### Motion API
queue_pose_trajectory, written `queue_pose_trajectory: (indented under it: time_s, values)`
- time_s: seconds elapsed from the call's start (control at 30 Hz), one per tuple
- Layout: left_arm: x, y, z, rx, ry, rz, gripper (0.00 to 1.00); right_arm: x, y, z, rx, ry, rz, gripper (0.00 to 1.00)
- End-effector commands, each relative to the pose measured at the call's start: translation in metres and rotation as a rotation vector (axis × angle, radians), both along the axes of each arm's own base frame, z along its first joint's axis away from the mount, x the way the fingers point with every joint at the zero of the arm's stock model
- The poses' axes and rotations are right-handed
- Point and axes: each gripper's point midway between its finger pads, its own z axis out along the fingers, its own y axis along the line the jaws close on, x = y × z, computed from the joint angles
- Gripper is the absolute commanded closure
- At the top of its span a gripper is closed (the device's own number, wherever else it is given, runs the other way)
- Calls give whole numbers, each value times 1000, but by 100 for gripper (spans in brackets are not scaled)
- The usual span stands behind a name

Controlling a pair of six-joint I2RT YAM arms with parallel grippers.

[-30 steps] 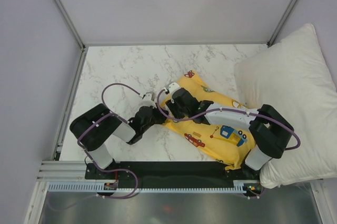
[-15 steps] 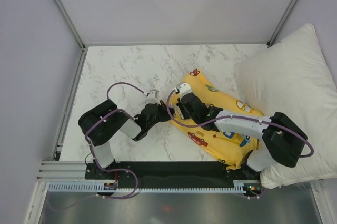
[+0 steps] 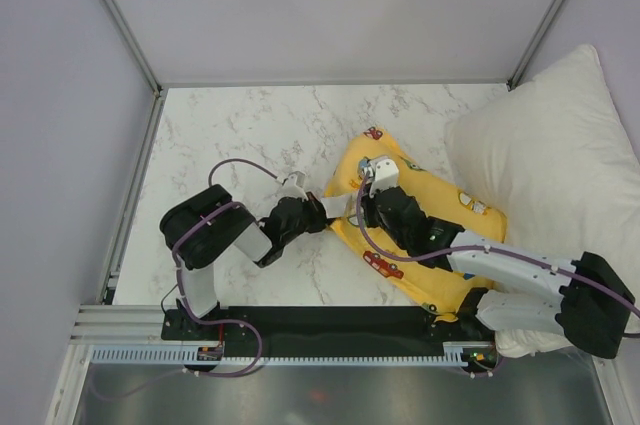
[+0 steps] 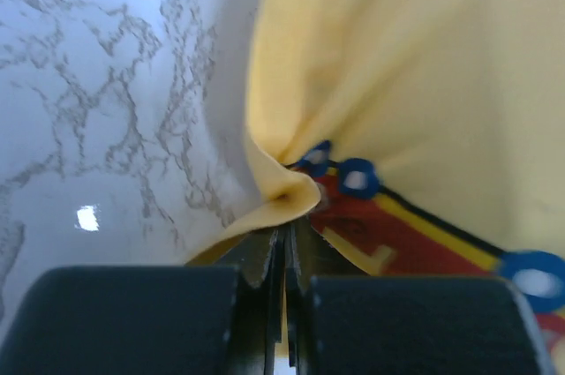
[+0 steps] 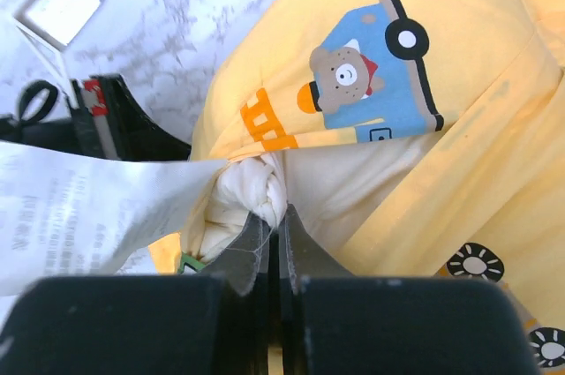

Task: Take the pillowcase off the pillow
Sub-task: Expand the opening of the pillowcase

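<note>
The yellow pillowcase [image 3: 445, 210] with cartoon vehicles lies at the table's right middle, still around the pillow. My left gripper [image 3: 326, 213] is at its left edge, shut on a folded yellow hem of the pillowcase [image 4: 287, 194]. Its fingertips [image 4: 305, 251] meet on that fold. My right gripper [image 3: 356, 207] reaches in from the right just beside it. In the right wrist view this gripper [image 5: 275, 227] is shut on a bunched cream corner of the pillow [image 5: 256, 185] poking out of the pillowcase [image 5: 459, 110] opening. The rest of the pillow is hidden inside.
A much larger white pillow [image 3: 555, 175] leans against the right wall and touches the yellow case. A white printed label [image 5: 79, 212] hangs by the opening. Marble tabletop [image 3: 240, 135] stretches left and back, with metal frame rails [image 3: 135, 195] along the edges.
The right gripper went from open to shut on the pillow's cream corner, and it rose. The left gripper kept its hold and shifted slightly right; the case moved back a little.
</note>
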Motion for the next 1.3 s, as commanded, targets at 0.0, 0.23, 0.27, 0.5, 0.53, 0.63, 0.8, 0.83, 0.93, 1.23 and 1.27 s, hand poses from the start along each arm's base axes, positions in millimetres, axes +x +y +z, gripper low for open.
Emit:
queue_pose_trajectory:
  time_s: [0.0, 0.23, 0.27, 0.5, 0.53, 0.63, 0.8, 0.83, 0.93, 1.23, 1.27]
  values:
    - [-57, 79, -115, 404, 313, 50, 98, 18, -32, 86, 138, -203, -191, 100]
    - [-47, 69, -98, 383, 247, 36, 98, 13, -22, 93, 112, -191, -134, 100]
    - [-47, 71, -97, 408, 246, 35, 98, 13, -20, 92, 111, -189, -129, 100]
    - [-33, 73, -22, 356, 70, 53, 98, 6, -11, 74, 113, -152, -91, 100]
    - [-32, 77, 3, 344, 33, 69, 98, 5, -8, 69, 113, -142, -78, 100]
    - [-28, 93, 65, 337, -111, 125, 98, 2, -4, 59, 125, -125, -62, 100]
    - [-30, 99, 162, 269, -315, 165, 72, 0, 1, 51, 121, -110, -40, 100]
    - [-32, 95, 169, 289, -333, 128, 66, -1, 2, 48, 116, -105, -32, 100]
    - [-29, 80, 185, 330, -353, 74, 51, -2, 5, 49, 124, -104, -22, 100]
    - [-33, 19, 184, 381, -348, -58, 27, -7, 5, 47, 127, -100, -7, 100]
    - [-33, 14, 186, 378, -350, -64, 26, -8, 5, 47, 127, -101, -6, 100]
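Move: Low on the table, the left hand has its shut fingers at the pillowcase's edge; the white pillow bunch it heads for lies about 9 cm to its right, 1 cm back and 12 cm above. The white label hanging from that bunch is level ahead, some 4 cm right and 8 cm up. The right hand already pinches the bunch between its fingertips; the blue car print lies roughly 8 cm ahead, straight on, 7 cm below it. Coming free of the pillowcase edge, the left hand first slides left and slightly back, then shoots up about 20 cm, its fingers opening wide; it then turns rightward and down a little toward the label and the bunch, rolling left side up and tipping its fingers upward by some 20 degrees. The right hand keeps its pinch, lifting the bunch about 4 cm early on and then largely holding it there. ##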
